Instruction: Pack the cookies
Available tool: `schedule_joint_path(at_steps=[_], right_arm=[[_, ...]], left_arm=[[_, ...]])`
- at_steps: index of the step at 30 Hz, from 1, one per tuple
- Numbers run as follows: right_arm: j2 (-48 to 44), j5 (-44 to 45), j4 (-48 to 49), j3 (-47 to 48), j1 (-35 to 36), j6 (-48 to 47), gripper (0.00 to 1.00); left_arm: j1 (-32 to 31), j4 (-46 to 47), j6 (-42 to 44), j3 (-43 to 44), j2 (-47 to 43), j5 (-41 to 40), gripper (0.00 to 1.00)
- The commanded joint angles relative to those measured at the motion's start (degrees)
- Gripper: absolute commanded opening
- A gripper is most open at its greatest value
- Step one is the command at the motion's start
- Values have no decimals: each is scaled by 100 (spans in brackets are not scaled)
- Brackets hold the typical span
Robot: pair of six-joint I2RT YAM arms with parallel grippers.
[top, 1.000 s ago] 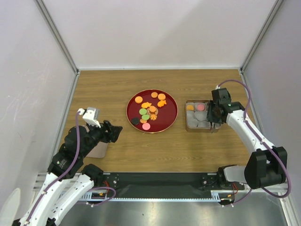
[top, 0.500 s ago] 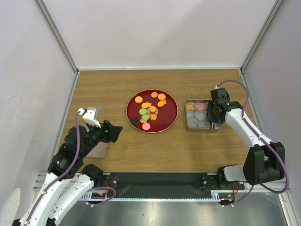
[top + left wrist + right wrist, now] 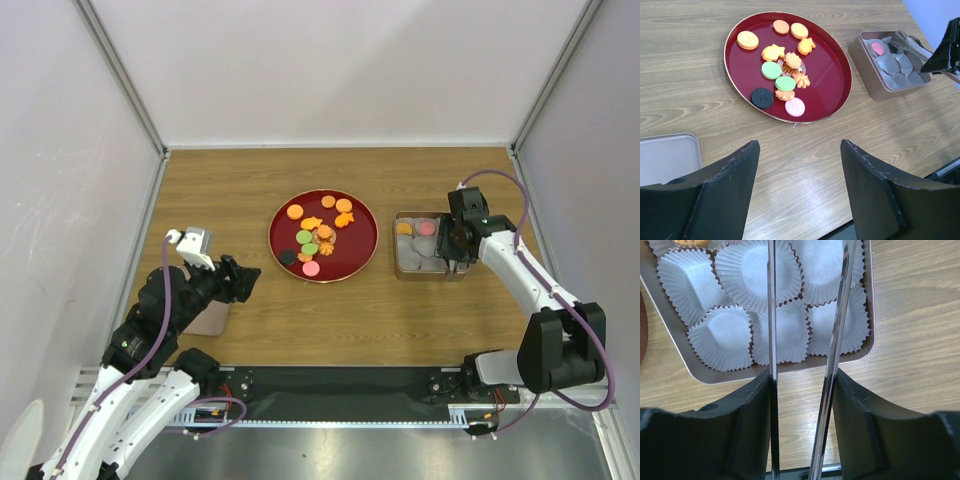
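Observation:
The cookies (image 3: 318,240) (image 3: 785,82), orange, green, pink and black, lie on a dark-red plate (image 3: 352,256) (image 3: 832,75) at the table's middle. To its right stands a metal tin (image 3: 400,271) (image 3: 863,62) (image 3: 705,378) lined with white paper cups. An orange cookie (image 3: 404,228) and a pink one (image 3: 427,228) (image 3: 877,48) sit in its far cups. My right gripper (image 3: 455,240) (image 3: 802,377) is shut on metal tongs (image 3: 771,315) (image 3: 907,40), whose arms reach over the tin's near cups with nothing between them. My left gripper (image 3: 245,275) (image 3: 800,145) hangs open and empty, left of the plate.
A flat grey tin lid (image 3: 207,320) (image 3: 667,155) lies on the table under my left arm. White walls close in the table on the left, far and right sides.
The tongs' arms have spread a little wider in my right gripper, which shifted slightly over the tin. My left arm has not moved.

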Motion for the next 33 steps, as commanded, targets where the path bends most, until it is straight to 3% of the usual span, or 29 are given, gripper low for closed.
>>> schedule_joint_path(at_steps=[1,10,15,22,29,33], right_arm=[[-244,-28,109,84,-24,-25,51],[-955,-467,-207,374,318,89,50],[-991,-302,-49,515,1941,510,50],[97,-20,285,1076,3955,836,49],[1459,103,338,1824,4809,863,49],[1698,86,408,1956,4950,915,49]], left_arm=[[-25,214,140,-1,35,22,72],[-25,213,131,8,36,14,72],[-25,196,131,8,44,-13,72],[-25,170,113,16,18,-65,72],[-25,169,105,16,-17,-118,72],[-34,170,105,16,-17,-109,72]])
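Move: The pink cookie near the tray's near rim lies about 33 cm to the left of the right hand, only 1 cm farther out and some 10 cm lower. The black cookie left on the tray is 5 cm left of the pink one and 3 cm farther out; a green cookie is 5 cm straight beyond it. The box's middle is 6 cm ahead and 3 cm left. From the left hand, the pink cookie is about 12 cm ahead, 10 cm right and 23 cm below. Lift the right hand clear of the box with the tongs still held slightly open, then swing them left about 29 cm in a low arc, drawing back some 9 cm and turning the wrist roughly 40 degrees counter-clockwise. Crest about 6 cm up, then sink again so the tong tips come over the near part of the tray, towards the pink cookie. ##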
